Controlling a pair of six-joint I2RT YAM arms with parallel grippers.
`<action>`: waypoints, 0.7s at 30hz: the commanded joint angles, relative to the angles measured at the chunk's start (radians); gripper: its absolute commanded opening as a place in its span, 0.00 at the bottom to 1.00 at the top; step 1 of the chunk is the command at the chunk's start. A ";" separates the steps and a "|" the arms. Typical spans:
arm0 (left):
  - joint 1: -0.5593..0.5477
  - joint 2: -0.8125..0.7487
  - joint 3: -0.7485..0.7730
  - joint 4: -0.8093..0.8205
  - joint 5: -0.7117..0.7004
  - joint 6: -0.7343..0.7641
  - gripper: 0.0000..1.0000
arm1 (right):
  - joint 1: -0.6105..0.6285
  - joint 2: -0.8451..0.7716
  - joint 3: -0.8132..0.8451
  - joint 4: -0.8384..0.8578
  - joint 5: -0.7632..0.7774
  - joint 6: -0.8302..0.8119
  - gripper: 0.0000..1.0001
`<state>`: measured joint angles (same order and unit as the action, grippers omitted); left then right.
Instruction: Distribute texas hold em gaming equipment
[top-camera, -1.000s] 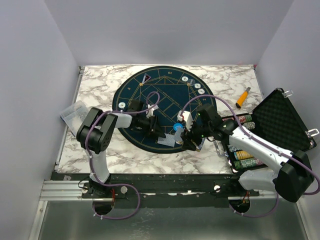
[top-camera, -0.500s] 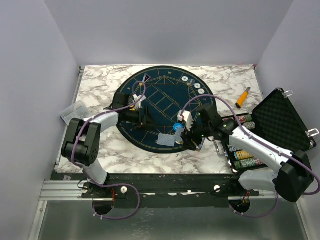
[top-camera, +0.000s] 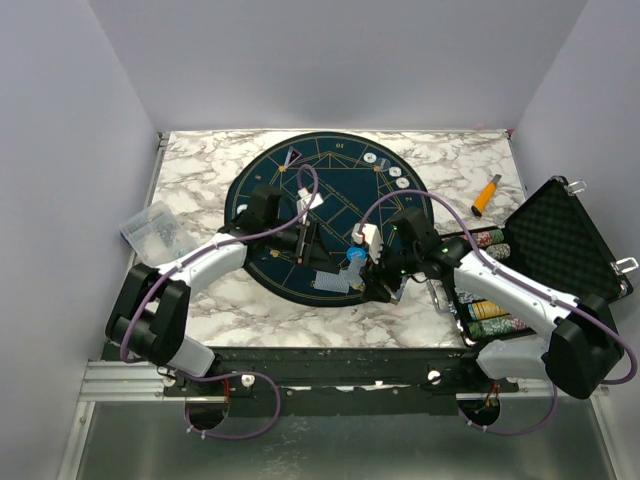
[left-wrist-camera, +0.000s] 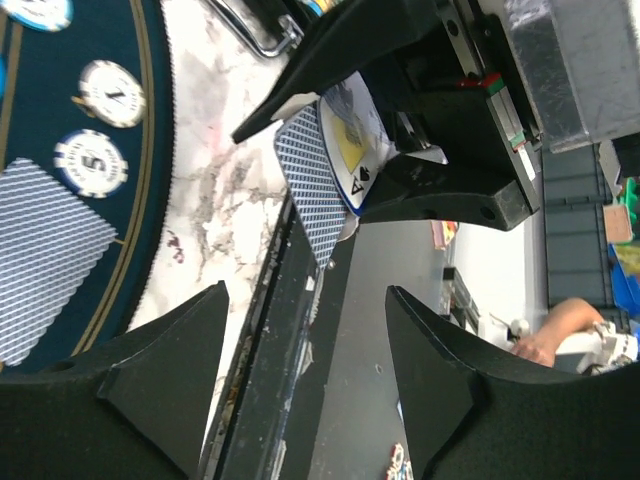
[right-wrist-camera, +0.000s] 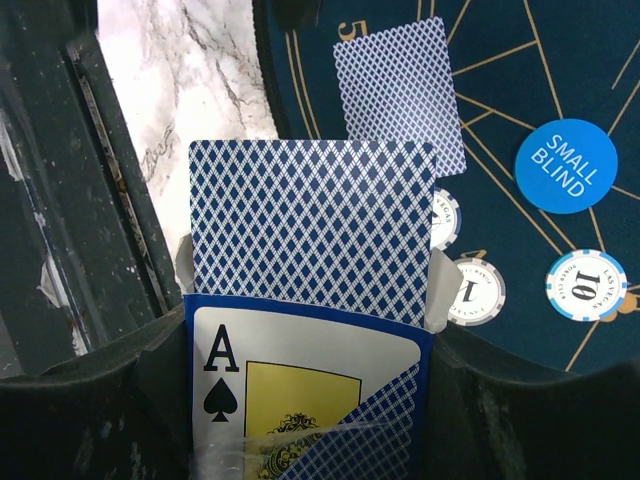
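Observation:
My right gripper (right-wrist-camera: 310, 400) (top-camera: 378, 278) is shut on an ace-of-spades card box (right-wrist-camera: 300, 390), and blue-backed playing cards (right-wrist-camera: 312, 230) stick out of its top. My left gripper (left-wrist-camera: 305, 300) (top-camera: 312, 240) hangs open and empty just left of that card box (left-wrist-camera: 335, 170). One card (right-wrist-camera: 400, 90) (top-camera: 333, 282) lies face down at the near edge of the dark round mat (top-camera: 300, 200). Beside the card are a blue "small blind" disc (right-wrist-camera: 566, 166) and whitish chips (right-wrist-camera: 475, 290) (left-wrist-camera: 92, 163).
An open black foam-lined case (top-camera: 565, 240) stands at the right with chip rolls (top-camera: 490, 310) in it. An orange-handled tool (top-camera: 485, 195) lies at the back right. A clear plastic packet (top-camera: 150, 225) sits at the left edge. More chips (top-camera: 392, 176) lie on the mat's far right.
My left gripper opened and left a card on the mat's near edge, drew back to the left, then came back right toward the card box. The right arm has held still.

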<state>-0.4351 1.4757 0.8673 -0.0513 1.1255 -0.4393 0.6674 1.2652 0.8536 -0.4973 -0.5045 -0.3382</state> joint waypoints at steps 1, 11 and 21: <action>-0.055 0.053 0.042 0.030 -0.033 -0.037 0.63 | -0.002 0.001 0.030 0.015 -0.059 -0.026 0.01; -0.128 0.148 0.107 0.047 -0.051 -0.082 0.58 | -0.002 -0.003 0.025 0.009 -0.061 -0.035 0.01; -0.121 0.205 0.103 0.047 -0.070 -0.098 0.38 | 0.000 -0.015 0.030 -0.001 -0.091 -0.041 0.01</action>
<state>-0.5713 1.6638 0.9630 -0.0185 1.0851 -0.5396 0.6674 1.2652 0.8555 -0.4992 -0.5449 -0.3614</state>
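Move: About 8 cm to the left hand's right, 8 cm lower and 1 cm back, the card deck sticks out of its box in the right fingers. The dealt cards lie some 15 cm below the left hand, 3 cm ahead and 2 cm right; at table height too are the 5 chip, 3 cm ahead and 8 cm right, and the small blind disc, 10 cm ahead and 7 cm right. From the right hand the deck is 3 cm left, 1 cm ahead and 2 cm down. Reaching rightward about 5 cm and sinking roughly 2.5 cm, the left hand comes in over the exposed end of the deck, its fingers narrowing but still apart and tipping by some 10 degrees. The right hand stays in place and keeps the boxed deck between its fingers; contact of the left fingertips with the cards can't be made out. ##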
